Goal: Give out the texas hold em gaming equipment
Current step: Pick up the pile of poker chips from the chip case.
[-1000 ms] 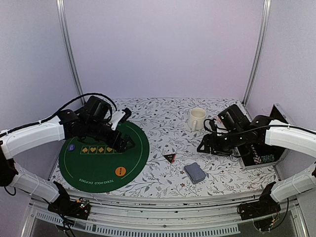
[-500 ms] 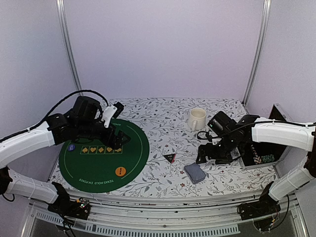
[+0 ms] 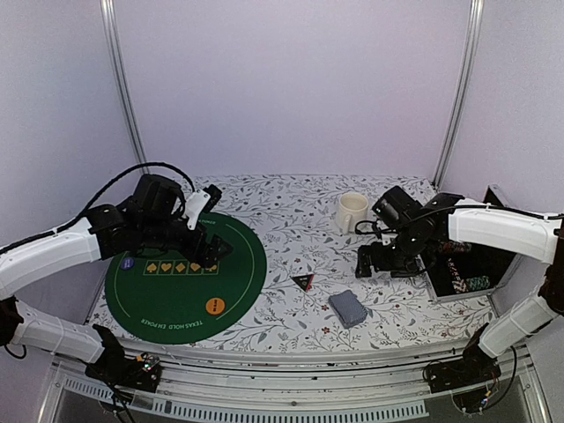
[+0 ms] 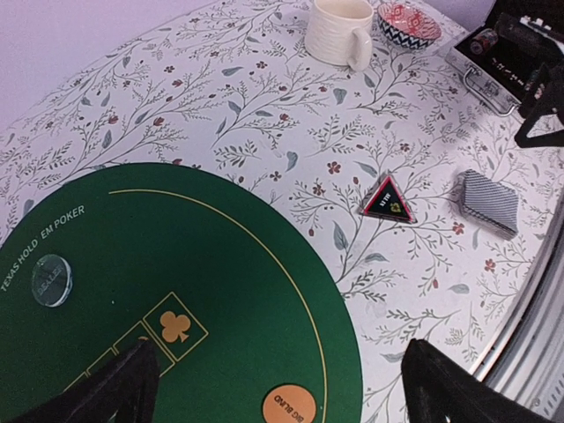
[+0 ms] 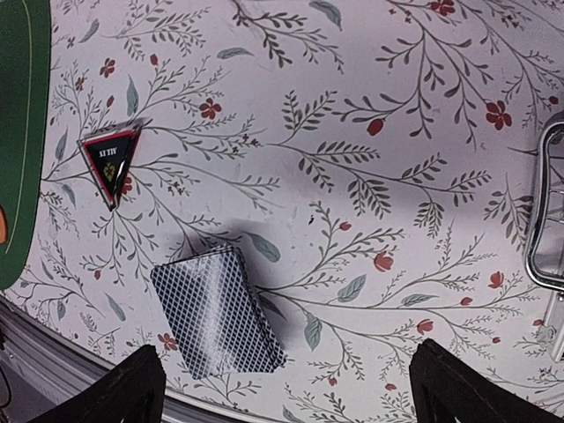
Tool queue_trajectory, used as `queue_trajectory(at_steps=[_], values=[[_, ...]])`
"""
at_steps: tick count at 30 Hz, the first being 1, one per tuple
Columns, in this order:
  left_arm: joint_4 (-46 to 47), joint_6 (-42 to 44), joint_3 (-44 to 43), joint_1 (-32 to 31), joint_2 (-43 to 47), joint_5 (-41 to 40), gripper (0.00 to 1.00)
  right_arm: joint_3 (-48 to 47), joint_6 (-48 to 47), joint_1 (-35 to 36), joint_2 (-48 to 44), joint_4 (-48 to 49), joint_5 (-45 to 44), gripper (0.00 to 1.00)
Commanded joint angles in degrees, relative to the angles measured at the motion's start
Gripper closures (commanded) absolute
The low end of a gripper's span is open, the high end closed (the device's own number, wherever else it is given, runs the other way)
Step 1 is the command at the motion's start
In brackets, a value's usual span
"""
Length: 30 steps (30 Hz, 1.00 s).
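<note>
A grey-blue deck of playing cards (image 3: 348, 308) (image 5: 216, 313) lies on the floral cloth near the front edge. My right gripper (image 3: 376, 263) (image 5: 291, 397) hangs open above and just behind it, holding nothing. The black-and-red triangular marker (image 3: 303, 282) (image 5: 110, 159) lies left of the deck. On the green mat (image 3: 159, 295) sit the orange disc button (image 3: 215, 306) (image 4: 292, 406) and a clear disc (image 4: 50, 279). My left gripper (image 3: 214, 254) (image 4: 280, 388) hovers open and empty over the mat. Poker chips (image 3: 476, 283) rest in the case.
A cream mug (image 3: 351, 211) (image 4: 339, 31) stands at the back, with a red-patterned dish (image 4: 409, 22) beside it. An open metal case (image 3: 458, 269) (image 5: 546, 211) lies at the right edge. The table's front rail (image 3: 291, 366) runs close to the deck.
My right gripper's jaws have spread wide, and the arm came down a little and now sits behind the deck. The left arm drew back slightly to the left, then held.
</note>
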State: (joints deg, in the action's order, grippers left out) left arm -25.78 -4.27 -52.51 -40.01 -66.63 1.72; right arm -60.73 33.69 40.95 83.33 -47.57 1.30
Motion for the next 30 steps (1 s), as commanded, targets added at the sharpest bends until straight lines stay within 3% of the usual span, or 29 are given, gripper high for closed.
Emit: queue_trajectory(at_steps=[1,17,21,30], values=[[1.24,0.64,0.49,0.81,-1.27,0.48,0.02,-1.70,-0.54,-2.51,-1.34,0.00,-4.57,0.01],[2.24,-0.10,1.10,1.91,-1.48,-2.84,0.02,-1.09,-16.33,-26.02,-2.70,6.57,-5.44,0.01],[3.87,-1.40,1.53,4.55,-0.25,-2.05,0.02,-3.13,-20.85,-32.27,0.59,7.27,-4.14,0.01],[4.60,-3.42,-0.58,11.62,-3.14,2.71,0.02,-6.94,-26.76,-39.04,7.29,5.96,-9.32,0.01]])
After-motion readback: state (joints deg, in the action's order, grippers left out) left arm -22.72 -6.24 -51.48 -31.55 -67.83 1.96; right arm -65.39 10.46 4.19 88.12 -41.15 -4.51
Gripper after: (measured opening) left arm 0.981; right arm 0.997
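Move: Ahead and well to the right of the right hand lies the far chip pile in the open case, about 17 cm farther out, 25 cm to the right and 11 cm below. The case's handle stands nearer, 7 cm ahead and 11 cm right; the red bowl is some 26 cm ahead and 4 cm right, and the dice row 7 cm ahead, 25 cm right. From the left hand the same pile lies roughly 80 cm right, 15 cm ahead and 20 cm lower. Sweeping to the right by about 20 cm and forward 13 cm, the open, empty right hand goes from the bare table towards the far chip pile, nearly level. On the way it turns clockwise by some 15-20 degrees and swings its fingers a little forward. The left hand, open too, drifts about 5 cm forward and left above the mat, turning slightly counter-clockwise. ##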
